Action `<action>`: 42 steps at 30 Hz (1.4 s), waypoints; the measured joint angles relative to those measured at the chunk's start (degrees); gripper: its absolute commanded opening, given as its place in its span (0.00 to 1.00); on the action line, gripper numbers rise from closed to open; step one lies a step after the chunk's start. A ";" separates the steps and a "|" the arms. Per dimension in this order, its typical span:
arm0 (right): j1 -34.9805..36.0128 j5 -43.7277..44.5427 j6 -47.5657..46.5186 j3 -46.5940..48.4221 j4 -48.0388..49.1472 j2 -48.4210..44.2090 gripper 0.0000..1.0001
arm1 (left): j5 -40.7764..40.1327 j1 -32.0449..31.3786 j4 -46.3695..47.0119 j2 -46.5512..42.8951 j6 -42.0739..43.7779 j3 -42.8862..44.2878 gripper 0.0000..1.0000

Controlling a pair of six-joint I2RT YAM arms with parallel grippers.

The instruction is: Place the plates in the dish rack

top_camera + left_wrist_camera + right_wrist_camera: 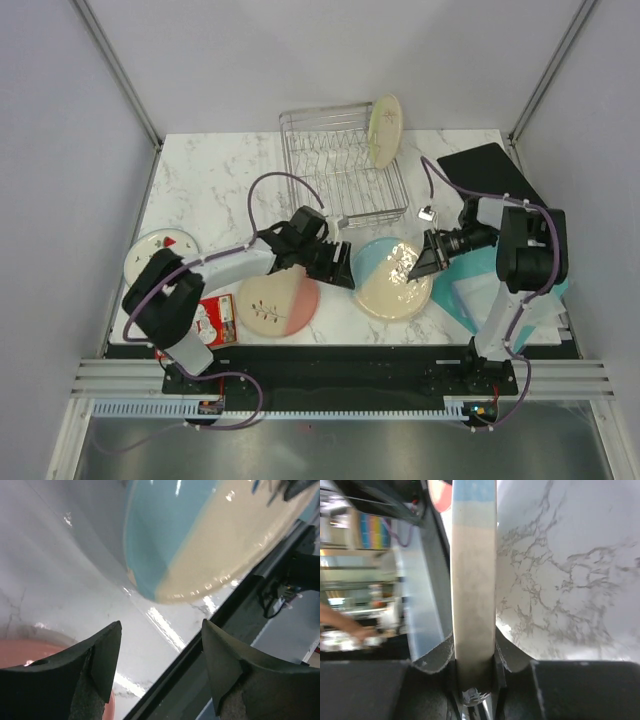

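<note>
My right gripper is shut on the rim of the blue-and-cream plate. Seen edge-on in the right wrist view, that plate runs up between the closed fingers of the gripper. My left gripper stands open just left of it, nothing between its fingers. In the left wrist view the blue plate looks raised off the marble. The pink plate lies flat near the front. A white plate with red marks lies far left. A green plate stands in the dish rack.
A red-and-white packet lies beside the left arm's base. A black board sits at the back right, with pale blue sheets under the right arm. A small metal piece next to the rack is part of a gripper.
</note>
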 measured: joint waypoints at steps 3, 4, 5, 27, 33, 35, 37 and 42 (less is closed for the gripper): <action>-0.66 3.28 1.79 1.77 -0.09 -9.20 0.00 | -1.22 0.15 -4.48 -9.94 3.89 0.00 0.76; -0.81 4.17 2.54 2.73 -0.39 -11.76 0.00 | -2.10 0.17 -5.62 -13.81 5.53 0.00 0.78; -0.81 5.55 4.00 4.63 -0.92 -14.47 0.00 | -3.15 0.17 -6.60 -16.92 6.93 0.07 0.79; 22.10 54.73 57.77 40.89 34.25 -23.61 0.00 | -35.82 16.26 -3.39 -29.20 23.67 0.42 1.00; 23.10 72.81 61.20 47.60 40.33 -13.03 0.00 | -33.94 18.32 -2.97 -29.22 21.70 0.42 1.00; 23.17 77.18 61.27 50.64 40.98 -8.90 0.00 | -32.57 19.06 -2.89 -29.24 20.87 0.39 1.00; 23.32 80.04 61.29 53.27 41.48 -5.31 0.00 | -31.23 19.93 -2.64 -29.35 20.04 0.11 1.00; 23.78 83.82 61.51 58.21 42.34 1.40 0.00 | -28.41 22.49 -2.38 -29.64 17.90 -1.16 1.00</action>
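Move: The right hand already grips the blue-and-beige plate by its right edge. The rack slot it goes to lies about 30 cm ahead, 2 cm left and 6 cm higher, right beside the standing plate. The dish rack's middle is roughly 23 cm ahead and 11 cm left. From the left hand that slot is some 30 cm ahead and 11 cm right, and the pink plate 14 cm left and 3 cm back, 5 cm below. Upward first, almost 30 cm, then forward to about 33 cm out, the right hand swings its firmly kept plate towards the standing plate, sinking about 5 cm at the end while its fingers turn clockwise from pointing left to pointing forward. The left hand rises out of the way, draws left and forward past the rack's near edge, and opens wide. ##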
